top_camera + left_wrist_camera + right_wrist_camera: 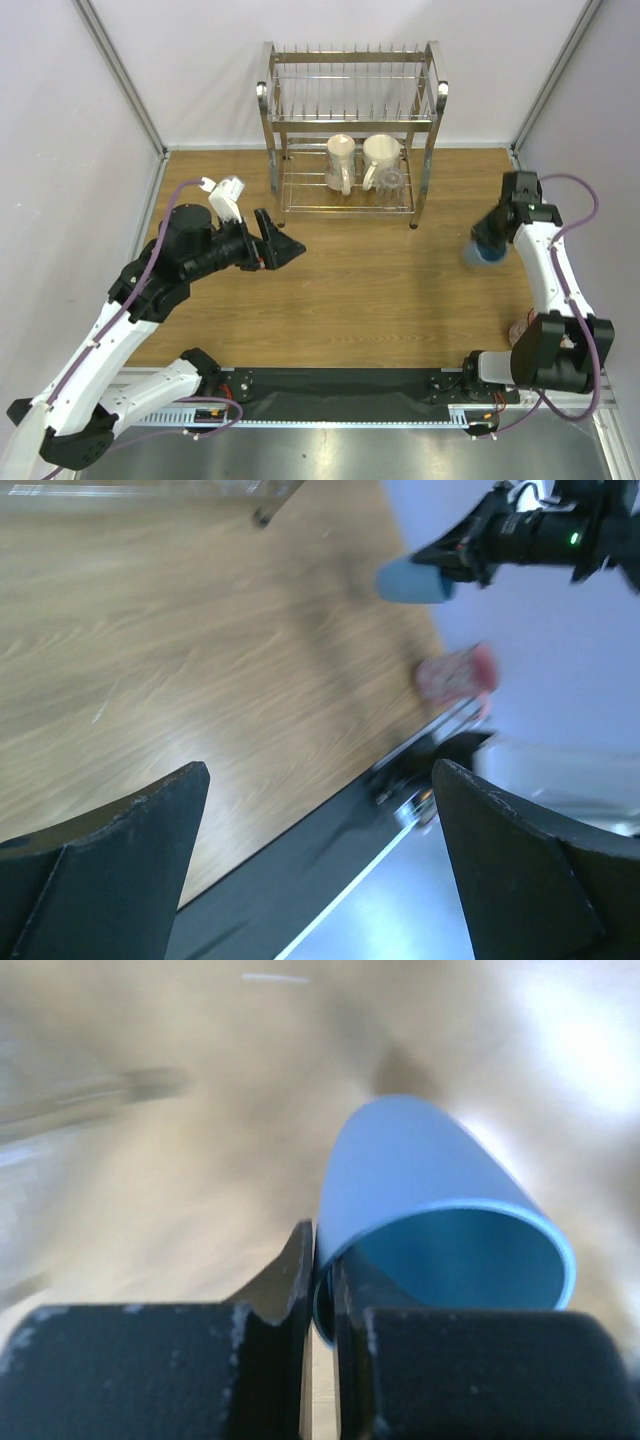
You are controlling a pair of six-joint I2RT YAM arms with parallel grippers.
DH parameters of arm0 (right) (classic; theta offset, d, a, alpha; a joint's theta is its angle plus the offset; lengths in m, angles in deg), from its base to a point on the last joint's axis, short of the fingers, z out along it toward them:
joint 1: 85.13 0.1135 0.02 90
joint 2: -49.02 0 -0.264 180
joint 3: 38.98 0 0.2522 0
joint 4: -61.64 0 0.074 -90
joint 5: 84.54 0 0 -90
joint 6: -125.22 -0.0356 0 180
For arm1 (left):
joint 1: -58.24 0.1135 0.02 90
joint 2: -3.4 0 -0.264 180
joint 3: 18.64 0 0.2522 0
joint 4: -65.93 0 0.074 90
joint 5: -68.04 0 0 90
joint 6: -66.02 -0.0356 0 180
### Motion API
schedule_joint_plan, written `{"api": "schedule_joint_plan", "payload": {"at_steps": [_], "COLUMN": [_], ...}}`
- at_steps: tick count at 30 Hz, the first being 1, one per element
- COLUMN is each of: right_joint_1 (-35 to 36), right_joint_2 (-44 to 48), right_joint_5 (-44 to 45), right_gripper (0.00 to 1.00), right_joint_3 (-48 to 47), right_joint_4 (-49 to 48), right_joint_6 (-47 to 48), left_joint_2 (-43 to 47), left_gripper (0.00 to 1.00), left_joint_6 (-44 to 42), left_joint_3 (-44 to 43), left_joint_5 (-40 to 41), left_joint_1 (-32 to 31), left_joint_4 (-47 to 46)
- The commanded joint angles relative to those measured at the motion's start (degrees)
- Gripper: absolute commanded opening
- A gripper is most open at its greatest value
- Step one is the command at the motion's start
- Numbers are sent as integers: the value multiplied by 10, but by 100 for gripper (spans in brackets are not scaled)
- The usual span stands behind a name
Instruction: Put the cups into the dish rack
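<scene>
My right gripper (325, 1270) is shut on the rim of the light blue cup (420, 1170), one finger inside and one outside. The cup hangs tilted above the right side of the table (485, 248) and shows blurred. It also appears in the left wrist view (415, 580). A pink mug (520, 328) lies near the right arm's base, also seen in the left wrist view (455, 672). The dish rack (350, 60) stands at the back. Its lower tier holds two cream mugs (341, 155) (380, 152) and a clear glass tumbler (392, 180). My left gripper (290, 245) hovers open and empty left of centre.
White walls with metal posts close in the table on both sides and at the back. A black strip (330, 385) runs along the near edge between the arm bases. The left arm's cable (175, 205) loops above its wrist.
</scene>
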Motion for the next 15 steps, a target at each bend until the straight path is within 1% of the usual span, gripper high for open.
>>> {"api": "schedule_joint_plan", "payload": {"at_steps": [1,2,3,4,5,6,7,8,9,10,11,12,14,15], "right_joint_1": [43,50,53,60,67,75,106,119,137,152,183,198,242,255], "right_joint_2": [41,57,67,82,108,121,128,131,128,123,119,115,108,96], "right_joint_5": [-142,-196,-231,-266,-324,-341,-359,-371,-396,-410,-419,-428,-435,-441], "right_gripper": [0,0,0,0,0,0,0,0,0,0,0,0,0,0], "right_joint_3": [-90,-93,-89,-60,-39,-19,10,18,20,20,12,8,11,11], "right_joint_4": [-51,-65,-85,-152,-198,-243,-318,-345,-388,-413,-431,-465,-523,-578], "right_joint_6": [-91,-108,-163,-198,-235,-279,-344,-373,-392,-418,-428,-437,-488,-508], "left_joint_2": [4,3,7,11,14,16,20,20,19,15,12,9,2,1], "left_gripper": [100,100,100,100,100,99,99,98,97,96,96,96,98,99], "left_joint_6": [87,94,105,110,117,137,145,153,162,161,158,140,121,109], "left_joint_3": [11,11,14,19,26,34,46,50,57,60,61,60,59,57], "left_joint_5": [13,19,29,38,55,63,70,76,74,72,70,72,77,83], "left_joint_1": [4,3,3,3,4,4,4,3,3,2,-2,-4,-10,-11], "left_joint_4": [-134,-147,-175,-192,-211,-252,-271,-290,-333,-351,-366,-387,-403,-410]}}
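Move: The right gripper already holds the blue cup by its rim; the middle of the dish rack lies about 28 cm to its left and 18 cm ahead, a few centimetres higher. On the lower shelf, slightly below the hand, the cream mug stands 21 cm left and 16 ahead, the white mug 30 left and 16 ahead, the glass 19 left and 13 ahead. From the left gripper, the rack's middle is roughly 28 cm ahead, 12 right and 14 lower. Swing the right gripper some 24 cm left and 20 cm up towards the rack, keeping the cup's rim pinched; ease slightly forward at first, then draw back that little. Roll it strongly on the way, left side rising and fingers tipping up to point leftward. Raise the open left gripper about 9 cm, reaching forward half as far, rolling its left side down. ##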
